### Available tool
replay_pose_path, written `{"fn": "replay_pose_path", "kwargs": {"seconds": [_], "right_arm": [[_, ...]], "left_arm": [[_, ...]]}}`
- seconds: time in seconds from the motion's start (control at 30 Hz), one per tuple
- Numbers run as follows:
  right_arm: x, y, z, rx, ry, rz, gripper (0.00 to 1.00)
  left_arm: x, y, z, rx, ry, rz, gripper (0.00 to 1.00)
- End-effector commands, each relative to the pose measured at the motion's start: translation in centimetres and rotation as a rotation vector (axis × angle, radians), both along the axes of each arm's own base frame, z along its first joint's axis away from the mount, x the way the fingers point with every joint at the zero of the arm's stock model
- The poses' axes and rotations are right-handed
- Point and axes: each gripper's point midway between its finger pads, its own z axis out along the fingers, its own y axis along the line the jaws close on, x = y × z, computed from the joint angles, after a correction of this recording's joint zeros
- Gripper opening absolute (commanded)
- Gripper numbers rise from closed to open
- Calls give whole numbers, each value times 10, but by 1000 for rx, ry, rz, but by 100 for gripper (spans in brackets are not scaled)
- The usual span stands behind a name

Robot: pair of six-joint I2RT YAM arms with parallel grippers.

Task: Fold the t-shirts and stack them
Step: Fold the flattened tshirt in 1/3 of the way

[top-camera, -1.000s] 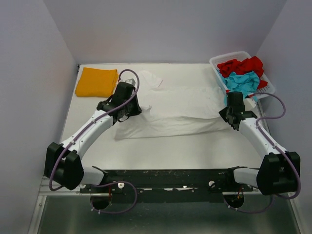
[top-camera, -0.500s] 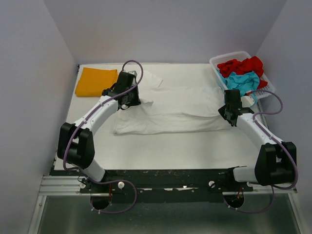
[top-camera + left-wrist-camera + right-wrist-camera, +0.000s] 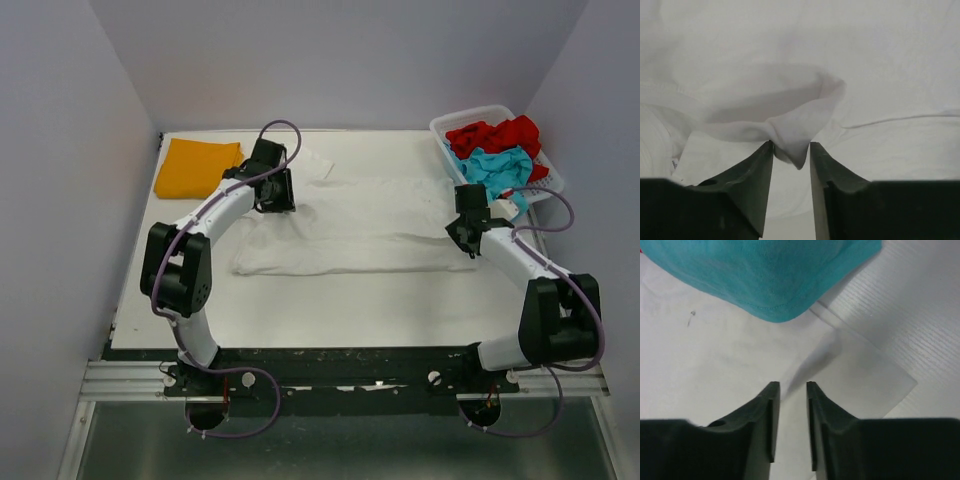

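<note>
A white t-shirt (image 3: 350, 225) lies folded lengthwise into a long band across the middle of the table. My left gripper (image 3: 274, 198) is over the band's left end. In the left wrist view its jaws (image 3: 791, 150) stand parted, and a peak of white cloth (image 3: 795, 132) still sits between the tips. My right gripper (image 3: 463, 232) is at the band's right end, open (image 3: 793, 387) over flat white cloth (image 3: 715, 365) with nothing between its fingers. An orange-yellow t-shirt (image 3: 197, 167) lies folded at the back left. Red (image 3: 495, 133) and teal (image 3: 495, 168) t-shirts fill the basket; the teal one (image 3: 765, 270) hangs just ahead of the right fingers.
The white lattice basket (image 3: 470, 113) stands at the back right corner, close behind my right gripper. Grey walls close in the table on the left, back and right. A white sleeve (image 3: 315, 162) pokes out behind my left gripper.
The left gripper moved a little toward the back of the table, while the right one barely moved. Both grippers were shut on the cloth and now stand parted.
</note>
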Motion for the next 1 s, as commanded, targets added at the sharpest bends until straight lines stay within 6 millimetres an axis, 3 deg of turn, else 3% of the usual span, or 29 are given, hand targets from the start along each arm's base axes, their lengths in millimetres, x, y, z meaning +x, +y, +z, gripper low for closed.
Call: {"fn": "replay_pose_path", "kwargs": {"seconds": [0.0,0.07,0.23,0.37,0.53,0.67,0.73,0.83,0.97], "right_arm": [[12,-6,15,-23,-52,-25,40],[12,-5,21,-28,-68,-4,53],[5,5,37,-26,-91,108,80],[-1,36,48,31,-127,295,100],[-5,86,48,50,-183,506,100],[5,132,26,27,-148,672,100],[12,145,6,33,-92,714,100],[16,150,-20,42,-26,709,100],[-1,132,-42,28,48,611,100]], "left_arm": [[16,15,10,59,15,69,51],[18,14,20,50,-5,72,98],[5,12,33,2,-13,80,99],[-19,3,26,-86,4,58,99],[-43,-18,0,-225,67,2,99],[-46,-18,-27,-209,142,22,99],[-47,-18,-39,-203,166,33,99],[-52,-20,-53,-223,202,40,99],[-72,-26,-72,-271,267,37,99]]}}
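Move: The near stretch of the white shirt's folded band lies about 7 cm back of the left hand, 1 cm right and 9 cm below. The white sleeve is about 13 cm ahead and 4 cm right, the orange shirt about 13 cm ahead and 25 cm left. For the right hand, the band's inner stretch lies some 14 cm left, 2 cm back and 6 cm below; the teal shirt is about 14 cm ahead and 7 cm right. Open both grippers wide to finish releasing the folded-over cloth. Ease the left one slightly forward and up off its corner, then draw it back and sink it towards the band, tilting the fingers about 15 degrees steeper. Lift the right, swing it some 14 cm left in an arc with a 40-degree counter-clockwise turn, and lower it steeply towards the band. ##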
